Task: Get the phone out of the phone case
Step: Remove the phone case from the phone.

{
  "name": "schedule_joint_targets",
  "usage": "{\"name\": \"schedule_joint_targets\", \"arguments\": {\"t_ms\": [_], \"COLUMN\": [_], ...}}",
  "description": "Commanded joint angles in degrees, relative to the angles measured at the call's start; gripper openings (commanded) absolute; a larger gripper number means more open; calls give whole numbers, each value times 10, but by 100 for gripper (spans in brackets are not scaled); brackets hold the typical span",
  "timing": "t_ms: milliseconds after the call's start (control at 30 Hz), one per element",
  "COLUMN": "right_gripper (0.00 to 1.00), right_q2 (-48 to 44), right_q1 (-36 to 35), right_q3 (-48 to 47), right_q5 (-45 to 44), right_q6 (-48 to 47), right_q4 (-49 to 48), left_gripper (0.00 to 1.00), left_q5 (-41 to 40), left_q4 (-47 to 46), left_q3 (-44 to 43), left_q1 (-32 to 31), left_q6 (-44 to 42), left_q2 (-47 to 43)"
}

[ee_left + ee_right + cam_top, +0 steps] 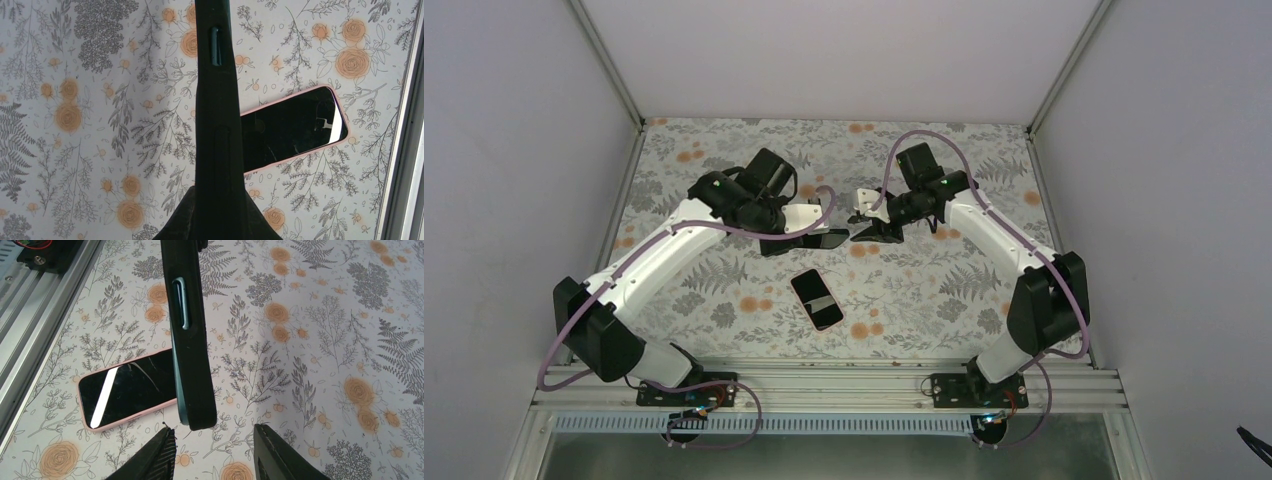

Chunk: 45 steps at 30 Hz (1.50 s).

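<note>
A dark teal phone in a black case (pixel 809 242) is held edge-on above the floral table. My left gripper (pixel 796 226) is shut on one end of it. In the left wrist view the case (pixel 217 100) runs up from my shut left gripper (pixel 218 210), with a teal side button showing. My right gripper (pixel 865 226) is open at the case's other end. In the right wrist view the case (pixel 192 340) ends just beyond the open right gripper (pixel 215 437), apart from both fingers (pixel 162 450).
A second phone in a pink case (pixel 816 298) lies screen up on the table, below the held phone; it also shows in the left wrist view (pixel 295 127) and the right wrist view (pixel 125 390). An aluminium rail (pixel 30 315) runs along the near table edge.
</note>
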<state>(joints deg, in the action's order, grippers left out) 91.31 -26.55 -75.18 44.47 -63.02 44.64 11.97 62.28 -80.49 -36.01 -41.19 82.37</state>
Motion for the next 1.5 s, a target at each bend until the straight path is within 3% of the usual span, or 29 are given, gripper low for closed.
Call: {"name": "schedule_joint_targets", "arguments": {"t_ms": [0,867,1233,1467], "right_gripper": [39,37,34,35], "right_q2": [7,35,75,91], "right_q1": [1,1,1,0], "right_q3": [-12,-68,-102,-156], "right_q5": [17,-2,-34,21], "right_q6": [-5,5,58,63], "right_q4": [-5,-11,-84,-56], "left_gripper": [2,2,2,2], "left_q5": [4,48,182,173], "left_q4": [-9,4,65,20], "left_q3": [-26,-31,-78,-59], "left_q1": [3,3,-6,-13], "left_q6": [-1,-3,-15,2], "left_q2": [1,3,13,18]}}
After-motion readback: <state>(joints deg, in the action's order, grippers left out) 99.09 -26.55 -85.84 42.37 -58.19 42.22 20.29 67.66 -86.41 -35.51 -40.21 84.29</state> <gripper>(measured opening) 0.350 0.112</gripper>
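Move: The phone in its black case is already held upright on its edge in the left fingers; its middle lies about 4 cm to the left hand's right and some 2 cm lower. From the right hand that middle is about 8 cm to the left and 1 cm back, with the free end right at the fingertips. The pink-edged phone lies flat on the table, some 9 cm back, 9 cm to the left and 18 cm below the right hand. The cased phone's free end has the right hand's near fingertip behind its edge as the hand drags forward about 5 cm, slightly left and up, slowly, then quickly as it comes free; the fingers stay partly open. The left hand keeps its pinch, almost still until late, then rises 2 cm and lurches about 1.5 cm back and right. ##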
